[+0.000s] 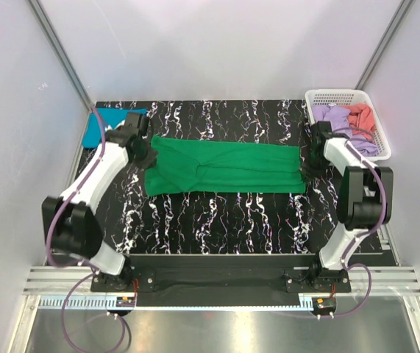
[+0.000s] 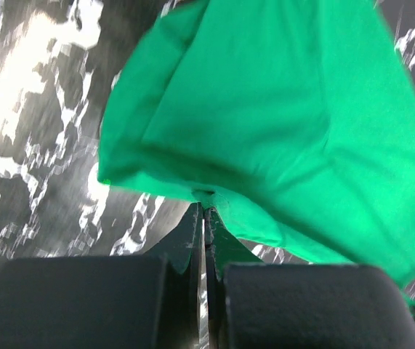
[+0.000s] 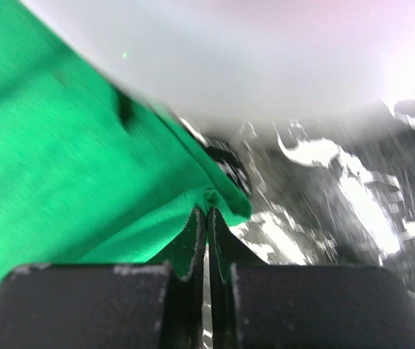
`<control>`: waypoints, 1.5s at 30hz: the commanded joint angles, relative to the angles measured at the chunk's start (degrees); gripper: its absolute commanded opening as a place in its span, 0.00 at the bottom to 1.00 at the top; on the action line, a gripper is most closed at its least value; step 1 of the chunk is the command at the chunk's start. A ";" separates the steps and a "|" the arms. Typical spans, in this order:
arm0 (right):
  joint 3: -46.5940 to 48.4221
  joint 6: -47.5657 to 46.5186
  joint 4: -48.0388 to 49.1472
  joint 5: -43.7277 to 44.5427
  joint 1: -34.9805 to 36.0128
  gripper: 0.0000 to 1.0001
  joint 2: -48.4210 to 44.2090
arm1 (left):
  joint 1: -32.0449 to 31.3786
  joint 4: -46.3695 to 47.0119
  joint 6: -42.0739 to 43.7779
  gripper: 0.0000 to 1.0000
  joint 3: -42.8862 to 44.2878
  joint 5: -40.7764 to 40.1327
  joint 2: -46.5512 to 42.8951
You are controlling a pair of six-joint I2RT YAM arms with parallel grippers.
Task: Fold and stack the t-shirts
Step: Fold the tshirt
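Note:
A bright green t-shirt (image 1: 224, 168) lies stretched out as a long band across the middle of the black marbled table (image 1: 217, 220). My left gripper (image 1: 145, 156) is shut on its left end; the left wrist view shows the green t-shirt (image 2: 280, 123) pinched at the tips of that left gripper (image 2: 205, 207). At the other end my right gripper (image 1: 311, 163) is shut on the cloth's right edge, and the right wrist view has the green t-shirt (image 3: 62, 174) bunched at the right gripper (image 3: 207, 207). A folded teal-blue t-shirt (image 1: 105, 125) lies at the back left.
A white lattice basket (image 1: 342, 97) at the back right holds a lilac shirt (image 1: 336, 116) and a coral shirt (image 1: 362, 116). Pale enclosure walls stand close on both sides and behind. The arm bases sit at the near table edge.

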 commanded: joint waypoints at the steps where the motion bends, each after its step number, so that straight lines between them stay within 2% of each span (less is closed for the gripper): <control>1: 6.79 -3.85 -1.60 -0.55 -0.61 0.00 3.79 | 1.91 1.89 2.90 0.00 7.78 -0.17 5.97; 8: 14.35 -4.20 -3.02 -2.40 -0.79 0.00 11.53 | 4.11 2.24 5.45 0.00 17.82 2.64 16.80; 18: 15.33 -4.38 -4.42 -1.08 -0.79 0.00 13.38 | 5.17 2.33 9.32 0.00 25.99 8.71 26.65; 33: 10.23 -2.01 -7.15 2.88 -0.88 0.00 10.92 | 7.45 4.44 10.55 0.00 29.52 8.71 31.14; 35: 9.97 -2.18 -6.45 2.88 -0.79 0.00 10.57 | 7.45 4.36 10.46 0.00 29.95 10.64 32.10; 45: 14.62 -4.20 -5.65 4.20 -0.97 0.00 12.85 | 7.45 4.71 9.85 0.00 30.22 9.33 35.26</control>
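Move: Already pinching the green t-shirt's left end, the left hand has the shirt's far left corner about 17 cm ahead, 1 cm left and 14 cm below; the folded blue shirt lies roughly 22 cm ahead and 18 cm left of this hand. For the right hand, holding the other end, the far right corner is some 12 cm ahead, 2 cm left and 4 cm down; the basket's middle is around 18 cm ahead, 16 cm right and 2 cm up. Carrying the lifted edge on over the t-shirt, the left hand sweeps about 13 cm forward towards the far left corner, quickly at first, then slower while sinking some 7 cm. The right hand goes about 5 cm forward beside the basket wall, then eases half of that back, sinking slightly. Both grippers stay shut on the cloth. ##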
